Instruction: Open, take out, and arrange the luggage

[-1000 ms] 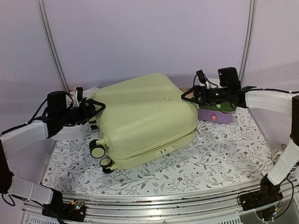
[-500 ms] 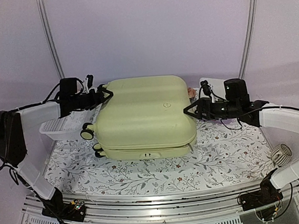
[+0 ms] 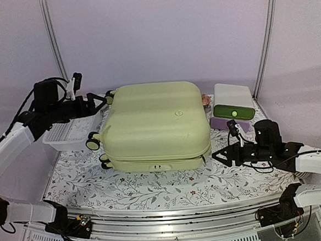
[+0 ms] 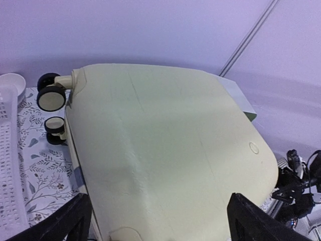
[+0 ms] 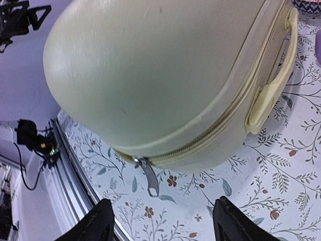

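The luggage, a large pale yellow-green hard-shell case, lies flat and zipped shut on the flowered cloth, wheels to the left. My left gripper hovers open by its rear left corner, apart from it. The left wrist view looks down on the shell between wide-set fingers. My right gripper stands open low at the front right corner. In the right wrist view a metal zipper pull hangs just ahead of that gripper, and the side handle shows to the right.
A white slatted basket sits left of the luggage, with a small white bowl beyond it. A white box with green and purple drawers stands at the back right. A metal rail runs along the near edge.
The luggage was turned square to the table a second ago and has since stayed put. My right arm dropped from its right side to the front right corner. My left arm rose.
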`<state>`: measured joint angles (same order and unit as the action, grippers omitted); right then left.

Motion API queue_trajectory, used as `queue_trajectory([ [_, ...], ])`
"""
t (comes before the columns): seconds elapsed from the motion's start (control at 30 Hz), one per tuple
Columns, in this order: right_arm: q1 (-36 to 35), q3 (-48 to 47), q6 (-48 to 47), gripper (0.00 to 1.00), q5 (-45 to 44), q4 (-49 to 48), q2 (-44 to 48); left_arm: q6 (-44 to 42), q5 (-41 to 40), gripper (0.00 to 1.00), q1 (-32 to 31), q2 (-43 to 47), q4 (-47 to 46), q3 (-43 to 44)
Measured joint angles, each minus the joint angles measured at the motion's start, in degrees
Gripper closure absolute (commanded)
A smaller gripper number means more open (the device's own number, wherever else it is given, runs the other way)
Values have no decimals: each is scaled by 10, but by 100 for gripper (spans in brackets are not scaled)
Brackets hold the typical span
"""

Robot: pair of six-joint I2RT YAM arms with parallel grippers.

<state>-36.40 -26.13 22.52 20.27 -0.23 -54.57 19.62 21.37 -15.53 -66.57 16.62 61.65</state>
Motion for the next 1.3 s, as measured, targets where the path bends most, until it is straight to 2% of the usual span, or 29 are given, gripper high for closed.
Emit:
queue_trajectory([
  [0.1, -4, 52, -2, 52, 16, -56, -3, 16, 4, 5, -45, 66, 15, -42],
  [0.27, -13, 78, 3, 53, 34, -164, -51, 64, 5, 6, -120, 146, 32, -97],
  [0.47, -41, 83, 5, 59, 41, -277, -137, 119, 1, 6, -150, 210, 34, -149],
  [0.6, -56, 82, 4, 75, 38, -323, -191, 140, -3, 6, -153, 222, 36, -171],
  [0.67, -59, 82, 6, 79, 36, -344, -207, 146, -7, 6, -153, 227, 38, -176],
  [0.73, -60, 82, 9, 92, 30, -362, -216, 148, -12, 6, -153, 230, 39, -177],
  [0.8, -60, 82, 11, 97, 25, -373, -217, 148, -15, 6, -153, 232, 38, -177],
  [0.97, -63, 88, 17, 98, 8, -374, -204, 147, -18, 6, -153, 231, 39, -177],
  [1.17, -64, 88, -6, 98, -38, -318, -166, 144, -23, 6, -153, 226, 40, -177],
  [1.3, -67, 76, -25, 98, -104, -261, -141, 145, -26, 6, -153, 220, 40, -177],
])
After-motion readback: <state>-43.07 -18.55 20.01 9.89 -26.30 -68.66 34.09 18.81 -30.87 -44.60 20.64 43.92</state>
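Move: From the right hand the suitcase's zipper pull hangs about 5 cm to the left, 1 cm back and some 5 cm below. The suitcase's carry handle is about 14 cm ahead, 3 cm left and 6 cm below, and the purple drawer some 20 cm ahead, 4 cm right and 10 cm lower. From the left hand the suitcase's near-left wheel lies roughly 9 cm back, 3 cm left and 15 cm below; the white basket is 10 cm ahead, 13 cm left, 25 cm below. Take the right gripper about 5 cm left and 4 cm down to the zipper pull at the suitcase's near-right corner, shut its half-closing fingers on the tab, then ease back right and slightly forward, keeping the pinch. Meanwhile bring the open left gripper back about 12 cm, with a little right and down, to the suitcase's near-left corner by the wheels, and hold there. ##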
